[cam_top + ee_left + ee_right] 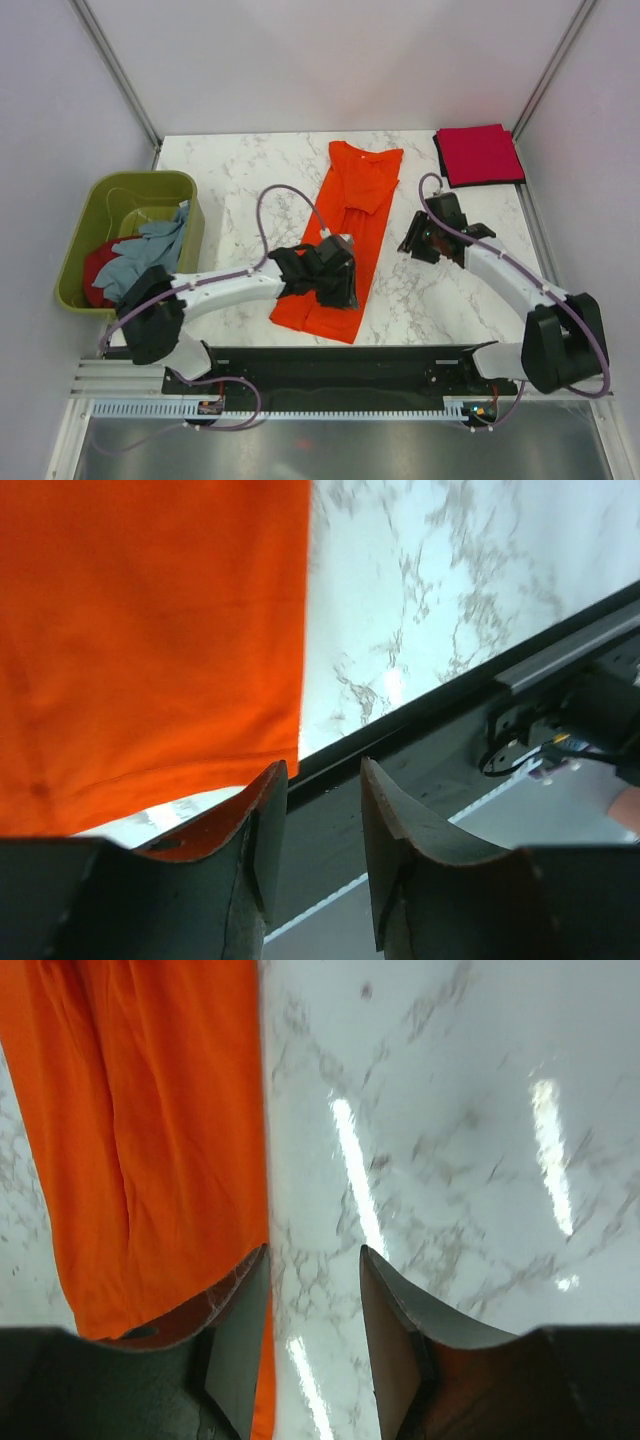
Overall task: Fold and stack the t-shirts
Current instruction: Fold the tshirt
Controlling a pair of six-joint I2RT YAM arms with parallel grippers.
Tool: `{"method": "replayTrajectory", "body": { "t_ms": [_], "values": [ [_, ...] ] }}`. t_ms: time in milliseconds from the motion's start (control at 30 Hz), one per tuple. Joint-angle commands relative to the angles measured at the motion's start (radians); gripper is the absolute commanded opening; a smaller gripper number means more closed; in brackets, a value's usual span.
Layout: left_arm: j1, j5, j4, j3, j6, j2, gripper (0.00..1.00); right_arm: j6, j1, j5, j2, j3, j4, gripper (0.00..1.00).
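A bright orange t-shirt [345, 235] lies folded into a long strip down the middle of the marble table [230, 170]. Its lower hem [150, 770] shows near the table's front edge. My left gripper [338, 285] hovers over the strip's lower end, open [322, 780], with nothing between its fingers. My right gripper [416, 243] stands just right of the strip, open [312, 1260] over bare marble, and its left finger [245, 1300] is at the orange shirt's edge [150, 1160]. A crimson red t-shirt [478, 155] lies folded at the back right corner.
An olive-green tub [75, 250] stands at the left edge, holding a crumpled grey-blue t-shirt [150, 250] and a red one [98, 268]. A black rail [440, 690] runs along the table's front edge. Grey walls close in on both sides.
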Motion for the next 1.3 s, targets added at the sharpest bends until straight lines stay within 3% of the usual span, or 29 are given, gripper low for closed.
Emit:
{"method": "replayTrajectory", "body": {
  "t_ms": [0,133,233,433,600,1000,1267],
  "values": [
    [0.127,-0.062,-0.150,0.002,0.125,-0.188,0.44,0.163,0.147,0.019,-0.148,-0.076,-0.036,0.50],
    [0.378,-0.011,-0.214,-0.115,0.244,-0.321,0.45,0.347,0.342,0.074,-0.234,-0.187,-0.033,0.51],
    [0.486,0.004,-0.219,-0.170,0.281,-0.390,0.48,0.479,0.494,0.143,-0.244,-0.228,-0.025,0.51],
    [0.572,0.110,-0.208,-0.188,0.333,-0.372,0.49,0.648,0.725,0.270,-0.164,-0.221,-0.060,0.51],
    [0.580,0.096,-0.205,-0.222,0.347,-0.349,0.48,0.760,0.865,0.314,-0.136,-0.238,-0.053,0.51],
    [0.580,0.113,-0.170,-0.271,0.333,-0.367,0.47,0.817,0.934,0.406,-0.017,-0.238,-0.067,0.46],
    [0.580,0.127,-0.155,-0.280,0.317,-0.387,0.47,0.829,0.949,0.383,0.020,-0.236,-0.041,0.45]
  ]
}}
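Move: The right hand goes for the orange t-shirt's right near corner, roughly 21 cm back, 15 cm to its left and 9 cm below; the folded red stack lies some 24 cm ahead and 16 cm to its right. The left hand, about 6 cm above the cloth, goes for the left near corner, about 20 cm to its left and 2 cm ahead; the right near corner is 3 cm behind it, straight across. Neither hand clearly grips cloth; both head for the shirt's near corners. The right sweeps about 20 cm back and 14 cm left, sinking some 8 cm, mostly late, until its open fingers are low beside the right corner. The left swings about 18 cm left and slightly forward, arching up 6 cm and back down, turning some 15 degrees counter-clockwise, and waits open above the left corner. ##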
